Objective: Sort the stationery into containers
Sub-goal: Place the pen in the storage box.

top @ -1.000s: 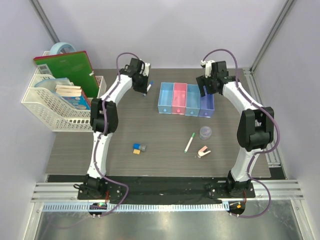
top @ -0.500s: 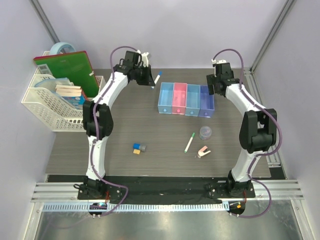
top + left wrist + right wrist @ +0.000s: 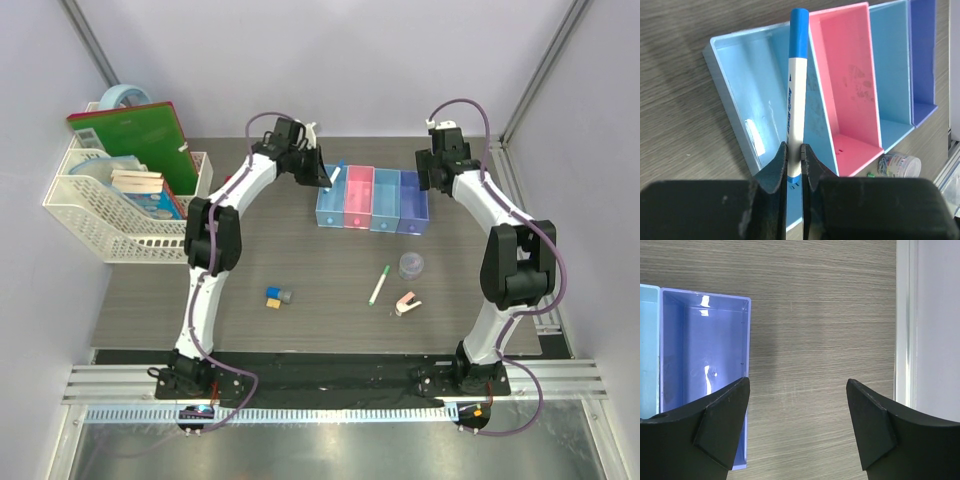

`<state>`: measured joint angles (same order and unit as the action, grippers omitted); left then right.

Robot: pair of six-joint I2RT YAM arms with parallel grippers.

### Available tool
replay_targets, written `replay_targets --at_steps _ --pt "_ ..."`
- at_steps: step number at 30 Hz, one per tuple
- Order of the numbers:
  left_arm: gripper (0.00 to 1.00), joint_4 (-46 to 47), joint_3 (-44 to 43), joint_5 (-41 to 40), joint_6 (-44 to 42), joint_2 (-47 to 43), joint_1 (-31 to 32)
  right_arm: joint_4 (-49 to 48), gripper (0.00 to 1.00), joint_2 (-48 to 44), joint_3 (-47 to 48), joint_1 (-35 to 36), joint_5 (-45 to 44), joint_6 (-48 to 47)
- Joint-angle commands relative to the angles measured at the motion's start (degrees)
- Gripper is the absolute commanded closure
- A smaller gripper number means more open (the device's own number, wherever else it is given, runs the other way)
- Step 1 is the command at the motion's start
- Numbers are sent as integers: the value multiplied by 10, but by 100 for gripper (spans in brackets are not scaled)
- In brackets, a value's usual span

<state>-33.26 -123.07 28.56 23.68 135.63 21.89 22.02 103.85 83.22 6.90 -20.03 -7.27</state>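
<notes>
My left gripper [image 3: 326,178] is shut on the blue-tipped pen [image 3: 795,85] and holds it above the far end of the left light blue bin [image 3: 747,112]. The pen [image 3: 337,172] points over that bin. The row of four bins [image 3: 372,200] runs light blue, pink [image 3: 850,80], light blue, purple-blue [image 3: 700,365]. My right gripper [image 3: 797,385] is open and empty above bare table just right of the purple-blue bin; it also shows in the top view [image 3: 436,172]. The green-capped pen [image 3: 380,285], grey tub [image 3: 411,265], pink-white clip [image 3: 406,303] and small blocks [image 3: 275,296] lie on the table. The red-and-black knob is at the front, near the base of my right arm.
A white mesh basket [image 3: 95,215] with a green book [image 3: 135,135], notebooks and a tape roll [image 3: 125,97] stands at the far left. A metal rail [image 3: 905,320] marks the table's right edge. Walls close in at the back and sides.
My left gripper has carried the blue-tipped pen to the right, from behind the bins' left end to over the left light blue bin. My right gripper drew back from the purple-blue bin, then held still.
</notes>
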Motion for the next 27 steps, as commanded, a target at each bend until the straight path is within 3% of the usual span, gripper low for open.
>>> replay_targets --at_steps 1,3,6,7,10,13,19,25,27 --pt "100 15 -17 0 10 6 6 -20 17 -45 -3 -2 13 12" --pt "100 13 -17 -8 5 9 6 -15 17 -58 -3 -1 23 12" --pt "80 6 -17 -11 2 13 6 -3 17 -75 -2 -1 44 11" --pt "67 5 -17 -10 3 15 6 -1 17 -79 -3 -1 48 9" --pt "50 3 -21 -9 5 21 6 3 17 -87 -10 -1 42 5" --pt "41 0 -28 -9 6 26 6 -4 17 -83 -18 -1 0 1" --pt "39 -4 -43 -5 0 6 4 -32 17 -54 -18 -8 -89 3" --pt "39 16 -47 -13 -7 -43 -18 -33 17 -16 -10 -22 -95 1" --pt "39 9 -45 -59 -27 -56 -29 -32 17 -3 -9 -25 -92 1"
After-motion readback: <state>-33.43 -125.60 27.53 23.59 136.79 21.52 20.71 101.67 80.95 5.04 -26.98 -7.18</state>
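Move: The left hand holds the pen by its lower end just above the leftmost light-blue compartment of the storage box, whose middle is about 2 cm to its right, 3 cm back and 6 cm below. At the same level, the pink compartment lies some 8 cm right and 3 cm back, and the second light-blue one about 15 cm right and 3 cm back. From the right hand, the leftmost compartment is roughly 27 cm left, 5 cm back and 9 cm below. The left hand sinks about 2 cm towards the leftmost light-blue compartment, holds nearly still there while its fingers open well apart and let go of the pen, then starts to lift, ending about 2 cm above its lowest point and slightly farther forward. Meanwhile the empty right hand, fingers still wide open, rises some 4 cm, then swings about 4 cm to the right, away from the purple compartment, while sinking back most of that height. ##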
